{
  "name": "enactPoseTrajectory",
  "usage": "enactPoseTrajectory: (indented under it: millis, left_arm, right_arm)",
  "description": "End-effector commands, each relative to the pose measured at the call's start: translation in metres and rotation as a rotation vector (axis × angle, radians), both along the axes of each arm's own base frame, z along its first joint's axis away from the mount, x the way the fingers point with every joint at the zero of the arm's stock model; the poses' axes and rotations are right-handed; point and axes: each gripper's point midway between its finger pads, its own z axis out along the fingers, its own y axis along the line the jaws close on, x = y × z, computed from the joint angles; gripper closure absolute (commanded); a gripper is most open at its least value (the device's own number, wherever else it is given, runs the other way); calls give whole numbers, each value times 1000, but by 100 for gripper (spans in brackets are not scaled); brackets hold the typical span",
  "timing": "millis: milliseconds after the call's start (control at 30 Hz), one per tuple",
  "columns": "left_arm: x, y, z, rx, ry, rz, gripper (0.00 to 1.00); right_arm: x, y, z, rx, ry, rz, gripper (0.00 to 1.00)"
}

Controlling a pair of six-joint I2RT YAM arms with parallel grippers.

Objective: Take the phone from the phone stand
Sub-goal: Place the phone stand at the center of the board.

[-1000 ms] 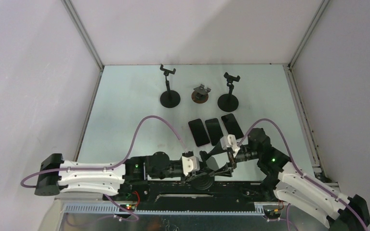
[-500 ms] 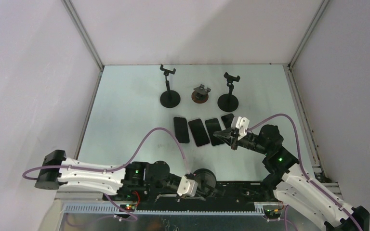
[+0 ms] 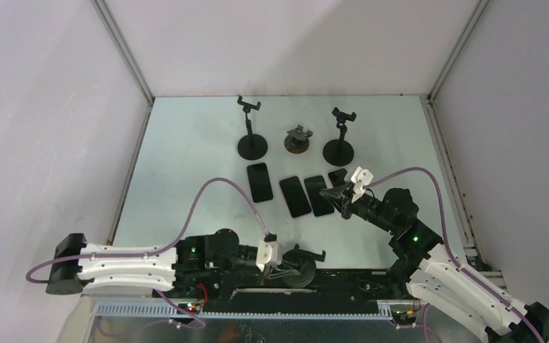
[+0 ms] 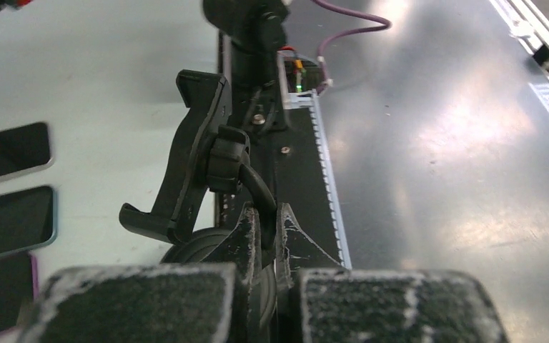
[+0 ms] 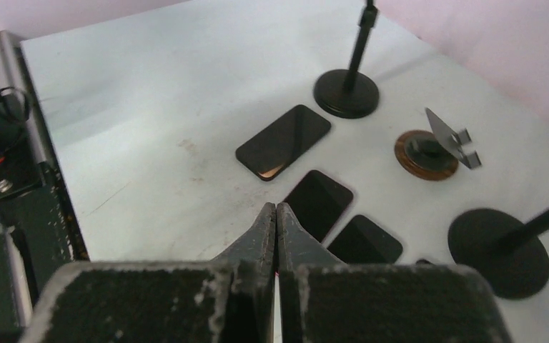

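A black phone stand (image 3: 302,266) stands at the table's near edge, its clamp (image 4: 193,157) empty. My left gripper (image 3: 280,269) is shut on the stand's thin neck (image 4: 261,196), just below the clamp. Several black phones lie flat in a row mid-table; the leftmost phone (image 3: 259,181) lies a little apart from the others. My right gripper (image 3: 331,193) hovers over the row's right end, shut and empty, and hides most of the rightmost phone (image 3: 337,174). In the right wrist view its closed tips (image 5: 277,207) point at a middle phone (image 5: 318,204).
Three more empty stands line the back: a tall one (image 3: 252,146), a low brown-based one (image 3: 298,140) and another tall one (image 3: 338,151). The black base rail (image 4: 300,171) and metal ledge (image 4: 457,164) run along the near edge. Purple cables loop over the table.
A fourth phone now lies at the row's left end. My right gripper left the stand, moved back over the phones and shut. My left gripper drew back and shut on the stand's neck.
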Motion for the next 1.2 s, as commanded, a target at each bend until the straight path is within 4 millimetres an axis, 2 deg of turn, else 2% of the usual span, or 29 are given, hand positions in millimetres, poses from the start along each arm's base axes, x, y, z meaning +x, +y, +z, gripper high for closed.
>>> enactPoseTrajectory:
  millis: [0,133,267,367,467,600,667,733,1000,1167]
  left_arm:
    - [32,2,8,14,49,156,100]
    - [61,4,18,9,52,263,100]
    - [95,13,30,-5,79,402,100]
    - [124,28,44,-46,88,519,100]
    - [144,43,57,-82,85,604,100]
    - [173,68,65,-81,80,748,100]
    - [196,88,68,-79,74,861,100]
    - [210,103,74,-87,72,932,100]
    - [263,163,108,-125,25,1196,100]
    - [300,199,108,-99,26,1355,100]
  right_arm:
    - [14,-13,2,46,55,-144,100]
    - [5,-10,-5,46,109,-131,95]
    - [4,-14,-9,71,166,-185,90]
    - [3,-19,-14,87,218,-228,86]
    - [-2,-21,-18,88,251,-239,83]
    - [-9,-21,-20,100,285,-237,80]
    - [-13,-20,-19,105,295,-227,80]
    - [-14,-21,-20,106,299,-239,79]
    - [-15,-20,-33,93,359,-284,77]
    - [-15,-18,-46,80,425,-308,75]
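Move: Ahead and to the left of the left hand, which holds the last phone stand by its stem, lies the free patch of board it heads for, some 53 cm out, 32 cm left and 22 cm below. The left black stand is about 52 cm ahead and 16 cm left; the leftmost phone 36 cm ahead, 12 cm left. The cork-based stand is 55 cm ahead, 2 cm right. From the right hand the patch is roughly 34 cm ahead, 41 cm left. Carrying the stand by its stem in still-shut fingers, the left hand sweeps about 27 cm forward and 18 cm left towards the patch beside the left black stand, going mostly forward and level at first, then also left and rising some 7 cm, while turning about 70 degrees counter-clockwise so the fingers point forward. The empty right hand sinks about 4 cm, tips down and opens partway. ##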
